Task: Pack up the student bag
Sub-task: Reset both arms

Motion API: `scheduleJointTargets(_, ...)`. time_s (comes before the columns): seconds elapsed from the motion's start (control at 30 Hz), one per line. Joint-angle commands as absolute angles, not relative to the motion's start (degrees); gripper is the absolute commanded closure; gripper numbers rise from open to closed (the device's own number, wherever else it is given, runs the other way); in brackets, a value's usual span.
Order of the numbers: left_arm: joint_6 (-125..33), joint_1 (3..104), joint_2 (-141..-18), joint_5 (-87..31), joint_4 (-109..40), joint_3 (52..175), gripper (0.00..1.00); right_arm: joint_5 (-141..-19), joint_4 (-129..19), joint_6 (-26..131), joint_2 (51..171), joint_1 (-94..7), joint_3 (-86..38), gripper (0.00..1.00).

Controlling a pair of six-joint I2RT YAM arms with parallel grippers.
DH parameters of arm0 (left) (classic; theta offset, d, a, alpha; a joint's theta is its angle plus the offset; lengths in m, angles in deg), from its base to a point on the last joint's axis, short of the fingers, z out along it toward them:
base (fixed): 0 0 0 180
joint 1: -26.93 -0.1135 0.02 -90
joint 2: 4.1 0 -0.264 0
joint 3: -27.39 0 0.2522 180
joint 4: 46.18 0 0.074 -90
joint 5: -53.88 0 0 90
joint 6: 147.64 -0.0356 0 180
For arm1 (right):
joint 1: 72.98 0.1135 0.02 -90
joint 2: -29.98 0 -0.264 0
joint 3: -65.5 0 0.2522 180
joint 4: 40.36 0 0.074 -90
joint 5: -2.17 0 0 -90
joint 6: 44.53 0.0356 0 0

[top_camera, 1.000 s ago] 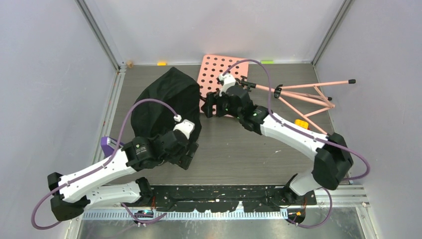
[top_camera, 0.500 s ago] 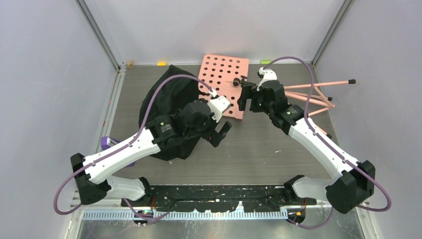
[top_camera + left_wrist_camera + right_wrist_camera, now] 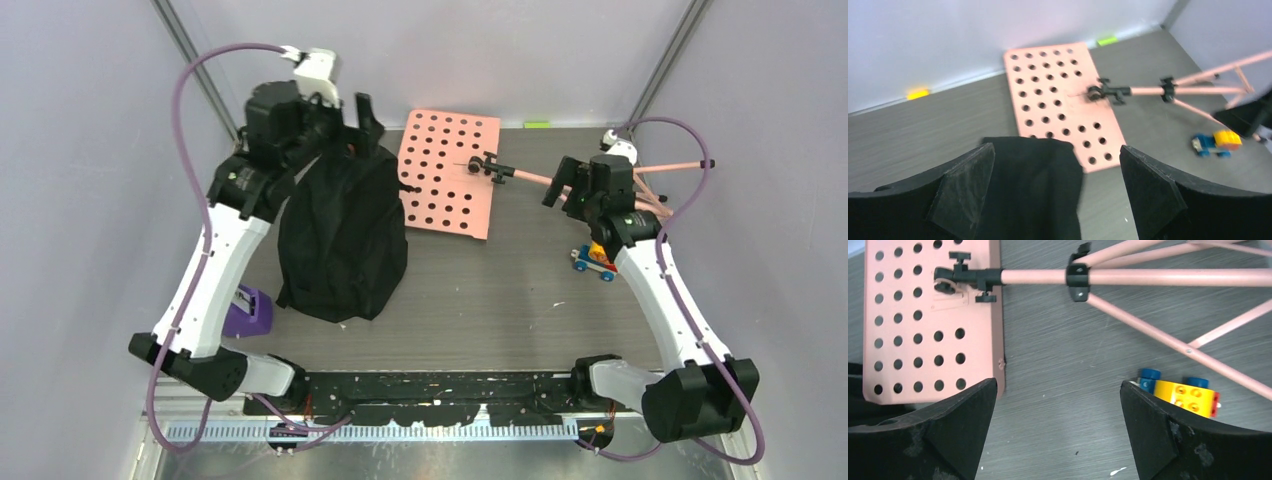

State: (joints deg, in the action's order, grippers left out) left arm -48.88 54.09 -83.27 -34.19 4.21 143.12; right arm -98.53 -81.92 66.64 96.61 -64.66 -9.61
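The student bag (image 3: 340, 235), a big black soft backpack, stands tall at the left of the table. My left gripper (image 3: 355, 118) hangs high above the bag's back top edge, open. In the left wrist view the bag's black fabric (image 3: 1033, 190) lies below the wide jaws, nearer the left finger (image 3: 965, 185), and nothing is pinched. My right gripper (image 3: 562, 183) is open over bare table (image 3: 1063, 365) between the pink board and a toy car, holding nothing.
A pink perforated board (image 3: 450, 170) lies flat right of the bag, joined to a pink tripod stand (image 3: 620, 185) spread at the back right. A yellow and blue toy car (image 3: 595, 262) sits below the stand. A purple block (image 3: 248, 312) lies by the bag's front left.
My left arm swung from the bag's front side up and back over its top, and the bag now stands taller. The right arm drew back rightward off the pink board, uncovering the toy car.
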Motion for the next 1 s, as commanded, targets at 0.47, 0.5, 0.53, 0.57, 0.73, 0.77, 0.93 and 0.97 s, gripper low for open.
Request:
scheduleJointTargets(0.47, -48.2, 35.5, -51.6, -57.2, -3.5, 103.2, 0.00, -105.3, -77.4, 61.0, 76.2, -67.0, -2.2, 0.00)
scheduleJointTargets(0.5, -48.2, 35.5, -50.0, -57.7, -3.7, 102.3, 0.00, -105.4, -77.3, 60.8, 76.0, -67.0, -2.1, 0.00)
scheduleJointTargets(0.53, -48.5, 35.5, -48.7, -57.8, -4.0, 101.4, 0.00, -105.4, -77.3, 60.7, 75.9, -67.0, -2.1, 0.00)
scheduleJointTargets(0.57, -48.8, 35.5, -47.5, -57.8, -4.5, 100.7, 0.00, -105.3, -77.3, 60.6, 75.9, -67.0, -2.1, 0.00)
scheduleJointTargets(0.73, -49.0, 35.5, -44.8, -59.1, -3.5, 102.1, 0.00, -105.0, -77.3, 60.6, 76.1, -67.0, -2.1, 0.00)
scheduleJointTargets(0.77, -49.0, 35.5, -44.6, -59.9, -3.3, 102.5, 0.00, -105.1, -77.3, 60.6, 76.1, -67.0, -2.2, 0.00)
scheduleJointTargets(0.93, -48.7, 35.5, -44.5, -60.4, -3.4, 103.4, 0.00, -105.4, -77.3, 60.4, 76.0, -67.0, -2.4, 0.00)
scheduleJointTargets(0.97, -48.7, 35.5, -44.5, -60.4, -3.4, 103.4, 0.00, -105.5, -77.3, 60.4, 75.9, -67.0, -2.5, 0.00)
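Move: The bag's middle lies under my open left hand, some 32 cm down, about 3 cm to its left and 4 cm back. The purple box stands 29 cm left and 17 cm back of that hand, the pink perforated panel 20 cm right and 20 cm ahead. From my right hand the bag is about 55 cm left and 4 cm back; nearer stand the stand's leg joint, 17 cm straight ahead, and the toy car, 8 cm right and level with it, roughly 20 cm below. I swing my open, empty left hand some 20 cm left, off from above the bag towards the space beside its left side, drawing it back and sinking about 6 cm on the way while it turns some 40 degrees counter-clockwise. My right hand, also open, eases back, up and a little right, tilting its fingers upward, then stays there clear of the stand. ##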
